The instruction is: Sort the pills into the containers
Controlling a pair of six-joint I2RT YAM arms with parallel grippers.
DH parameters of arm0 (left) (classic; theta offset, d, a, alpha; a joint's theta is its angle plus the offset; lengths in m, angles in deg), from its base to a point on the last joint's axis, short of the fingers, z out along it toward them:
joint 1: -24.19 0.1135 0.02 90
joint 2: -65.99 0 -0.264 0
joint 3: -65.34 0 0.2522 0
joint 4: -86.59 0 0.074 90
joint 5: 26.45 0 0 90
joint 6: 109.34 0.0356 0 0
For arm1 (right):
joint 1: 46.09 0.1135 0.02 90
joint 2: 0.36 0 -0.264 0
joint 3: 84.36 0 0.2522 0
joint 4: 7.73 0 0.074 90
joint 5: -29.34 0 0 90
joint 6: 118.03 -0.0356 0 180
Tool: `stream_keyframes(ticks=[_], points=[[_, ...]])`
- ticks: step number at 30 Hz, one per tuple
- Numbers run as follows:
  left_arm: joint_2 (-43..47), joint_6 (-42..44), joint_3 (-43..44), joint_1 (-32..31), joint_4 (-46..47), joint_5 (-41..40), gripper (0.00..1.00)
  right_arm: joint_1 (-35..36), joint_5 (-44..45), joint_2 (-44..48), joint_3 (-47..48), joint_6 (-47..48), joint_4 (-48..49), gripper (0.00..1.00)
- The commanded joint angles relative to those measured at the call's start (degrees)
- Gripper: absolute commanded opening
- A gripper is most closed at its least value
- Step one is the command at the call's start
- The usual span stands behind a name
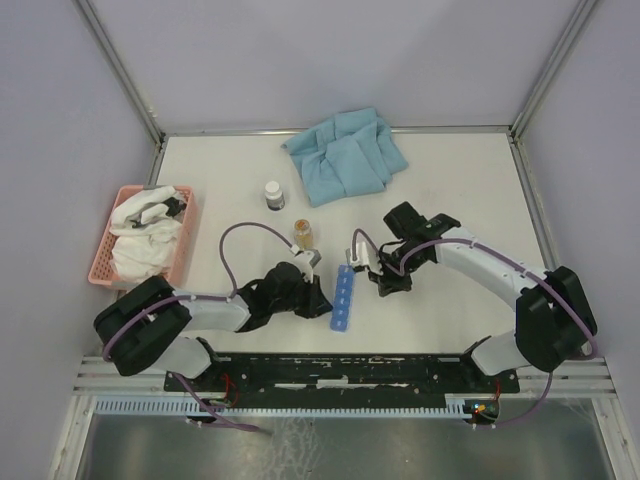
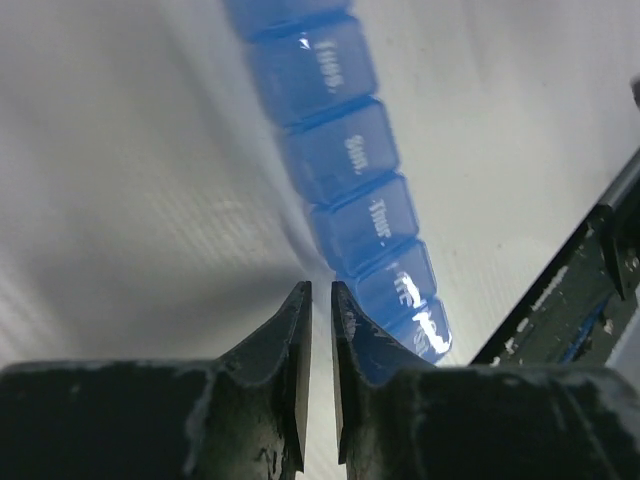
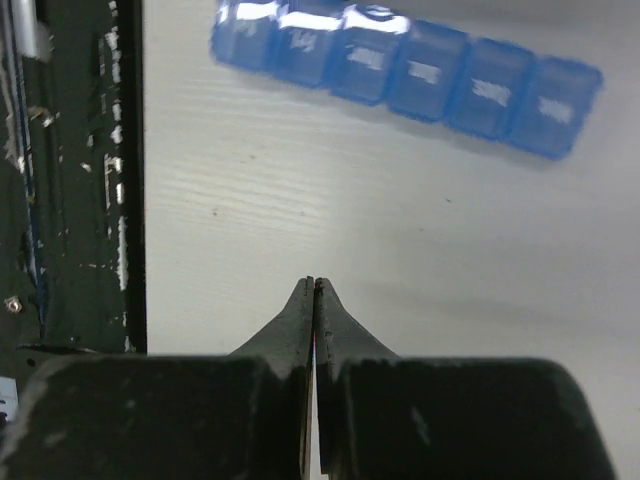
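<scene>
The containers are the lidded compartments of a narrow bright-blue organiser strip (image 1: 343,298) lying on the white table between my two grippers; its lids with printed day names look closed (image 2: 350,170) (image 3: 400,65). My left gripper (image 1: 318,296) rests just left of the strip's near end, its jaws shut to a thin slit with nothing between them (image 2: 321,290). On the strip's right, a short way off, my right gripper (image 1: 386,283) points down at bare table, shut and empty (image 3: 314,285). No loose pills are in view.
An amber bottle (image 1: 303,233) and a white-capped dark bottle (image 1: 274,195) stand behind the strip. A crumpled blue cloth (image 1: 345,155) lies at the back. A pink basket (image 1: 104,252) of white cloth sits at the left edge. The black base rail (image 1: 360,370) borders the near edge.
</scene>
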Motion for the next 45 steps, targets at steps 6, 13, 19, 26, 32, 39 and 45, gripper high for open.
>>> stream_keyframes(ticks=[6,13,19,26,32,39,45], points=[[-8.94,-9.04,3.82,-8.92,15.40,-4.69,0.21,-6.01,2.06,-2.46,4.60,-18.32,5.52,0.03],[-14.89,-8.04,7.02,-10.72,24.10,-3.17,0.26,-8.30,-1.96,-5.14,9.01,-22.11,1.68,0.22],[-3.94,-5.06,-3.17,-10.88,29.24,-6.11,0.38,-9.90,-6.10,1.53,6.77,-18.11,2.59,0.62],[26.05,3.70,-10.52,-10.79,9.15,-21.69,0.67,-9.89,-14.27,10.80,-3.40,2.30,3.70,1.00],[44.70,1.51,-16.69,-10.70,4.40,-32.81,1.00,-8.36,-10.31,11.95,-6.91,5.40,7.47,1.00],[52.78,-3.52,-17.35,-10.68,-2.06,-33.48,1.00,-1.93,0.28,6.47,-6.76,-2.79,13.95,0.99],[53.07,-3.78,-17.61,-10.66,-3.54,-35.47,1.00,3.44,5.99,1.92,-5.90,-9.36,17.28,0.97]])
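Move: Just right of the closed left fingers, some 3 cm off and 2 cm farther out, lies the blue pill box's middle, about level with the fingertips; the box runs nearly straight out. The pill jar stands about 15 cm ahead of that hand and 6 cm left, the white bottle about 26 cm ahead and 13 cm left. From the right hand, the pill box is about 9 cm left, level fore and aft, and 6 cm below. Sweeping right about 8 cm along the table, the closed left fingers push on the near half of the pill box, then leave it, rising about 12 cm and swinging back left some 15 cm, tilting up and opening wide. The shut right hand swings forward 5 cm, turning clockwise, lifts, opens wide and returns, sinking towards the box's near end. ##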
